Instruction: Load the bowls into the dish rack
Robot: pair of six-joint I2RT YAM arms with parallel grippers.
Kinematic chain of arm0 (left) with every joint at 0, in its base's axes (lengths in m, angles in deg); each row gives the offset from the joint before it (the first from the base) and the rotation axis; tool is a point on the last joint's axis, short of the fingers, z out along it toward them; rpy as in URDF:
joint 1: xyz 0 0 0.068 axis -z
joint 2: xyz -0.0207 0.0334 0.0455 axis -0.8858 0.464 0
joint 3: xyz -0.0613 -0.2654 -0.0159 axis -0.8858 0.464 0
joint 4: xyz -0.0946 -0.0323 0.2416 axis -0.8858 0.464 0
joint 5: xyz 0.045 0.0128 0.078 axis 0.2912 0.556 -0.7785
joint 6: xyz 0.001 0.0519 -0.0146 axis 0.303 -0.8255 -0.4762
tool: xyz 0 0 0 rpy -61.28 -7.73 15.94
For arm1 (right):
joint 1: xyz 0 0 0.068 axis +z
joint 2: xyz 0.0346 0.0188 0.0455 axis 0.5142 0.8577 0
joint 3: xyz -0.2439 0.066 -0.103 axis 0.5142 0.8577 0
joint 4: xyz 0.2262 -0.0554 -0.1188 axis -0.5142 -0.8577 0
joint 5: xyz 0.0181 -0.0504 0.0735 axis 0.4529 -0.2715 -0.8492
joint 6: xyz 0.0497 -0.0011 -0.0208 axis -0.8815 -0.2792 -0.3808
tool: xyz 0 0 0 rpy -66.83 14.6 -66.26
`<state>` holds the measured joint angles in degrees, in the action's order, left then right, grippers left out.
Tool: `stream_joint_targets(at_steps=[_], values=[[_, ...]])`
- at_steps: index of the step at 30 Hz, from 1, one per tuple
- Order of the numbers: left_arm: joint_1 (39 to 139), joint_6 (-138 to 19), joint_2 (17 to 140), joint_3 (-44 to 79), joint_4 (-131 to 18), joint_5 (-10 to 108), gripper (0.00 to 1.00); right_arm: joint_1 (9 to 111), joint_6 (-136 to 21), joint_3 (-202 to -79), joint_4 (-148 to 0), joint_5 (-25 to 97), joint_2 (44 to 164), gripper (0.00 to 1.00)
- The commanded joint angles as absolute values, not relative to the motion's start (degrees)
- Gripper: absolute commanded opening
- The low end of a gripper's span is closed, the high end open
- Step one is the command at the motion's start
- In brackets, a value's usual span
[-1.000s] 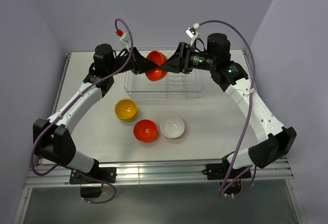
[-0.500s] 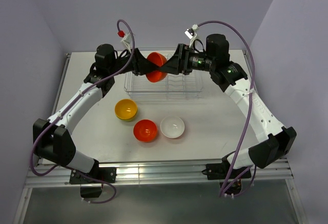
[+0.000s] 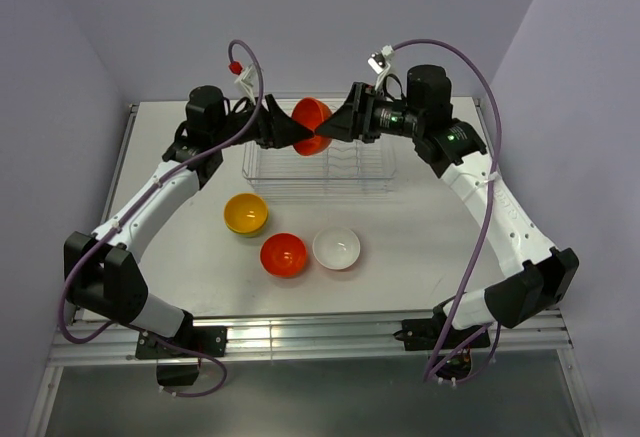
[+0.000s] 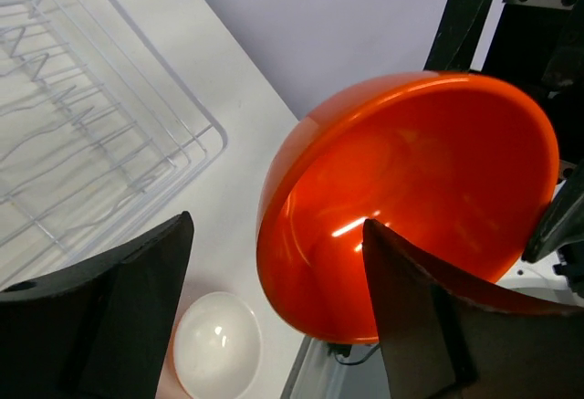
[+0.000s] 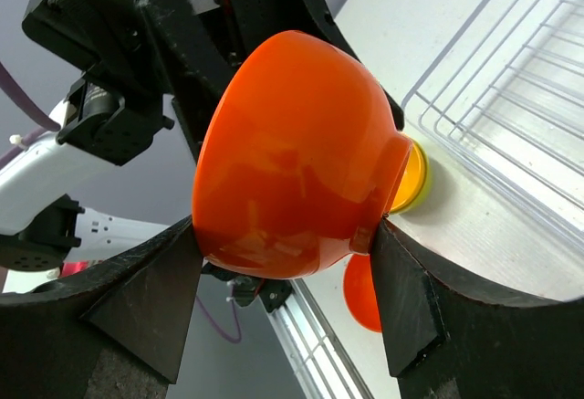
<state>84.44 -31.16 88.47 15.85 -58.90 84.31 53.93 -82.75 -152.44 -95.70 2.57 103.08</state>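
Note:
A glossy red-orange bowl (image 3: 311,115) hangs tilted above the back left part of the clear dish rack (image 3: 350,172). My right gripper (image 3: 326,135) is shut on it, one finger on each side of its outer wall (image 5: 292,162). My left gripper (image 3: 293,135) is open at the bowl's rim: one finger reaches inside the bowl (image 4: 411,189), the other stands well off its outer wall. In the wrist views the left gripper (image 4: 276,225) and right gripper (image 5: 285,227) face each other across the bowl. No bowl shows in the rack (image 4: 82,125).
Three bowls sit mouth-up on the table in front of the rack: a yellow one (image 3: 245,213), a red-orange one (image 3: 283,254) and a white one (image 3: 336,248). The rack's ribs (image 5: 511,116) lie below both grippers. Purple walls close the table's back and sides.
My left gripper's jaws have opened and let go of the bowl's rim. The bowl, held by the right gripper, has shifted a little right.

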Motion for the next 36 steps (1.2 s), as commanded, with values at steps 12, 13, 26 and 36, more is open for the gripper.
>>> stream_joint_targets(at_steps=[12, 13, 26, 36], values=[[79.0, -34.9, 85.7, 10.4, -51.3, 79.2, 1.0, 49.8, -77.5, -155.7, -98.2, 10.5, 103.1, 0.0], [77.8, -35.0, 85.6, 10.3, -50.6, 79.1, 1.0, 49.6, -75.5, -155.7, -99.0, 12.1, 103.1, 0.0], [74.8, -45.5, 82.1, 9.8, -40.4, 70.8, 0.99, 49.0, -62.6, -164.3, -105.7, 38.4, 118.3, 0.0], [74.8, -49.1, 80.4, 11.0, -37.6, 69.0, 0.99, 48.8, -59.8, -171.4, -108.9, 43.8, 128.0, 0.0]])
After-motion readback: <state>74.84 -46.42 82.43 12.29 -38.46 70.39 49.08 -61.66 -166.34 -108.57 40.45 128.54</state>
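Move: The right hand holds the red bowl on its side, with the rack's row of tines about 17 cm ahead of it, 7 cm to its right and some 28 cm below. On the table, the white bowl lies roughly 11 cm back and 2 cm right of the right hand, the other red bowl 13 cm back and 10 cm left, both about 35 cm below. From the left hand, the tines are about 13 cm ahead, 10 cm right and 24 cm below. Still pinching the red bowl's wall, the right hand carries it forward and to the right, then ever more steeply down over the rack's tines, about 17 cm forward and 16 cm down, its fingers swinging from pointing left to forward and down. The left fingers spread from partly to fully open and come clear of the bowl as that hand retreats some 10 cm left and a little forward, turning counter-clockwise. ##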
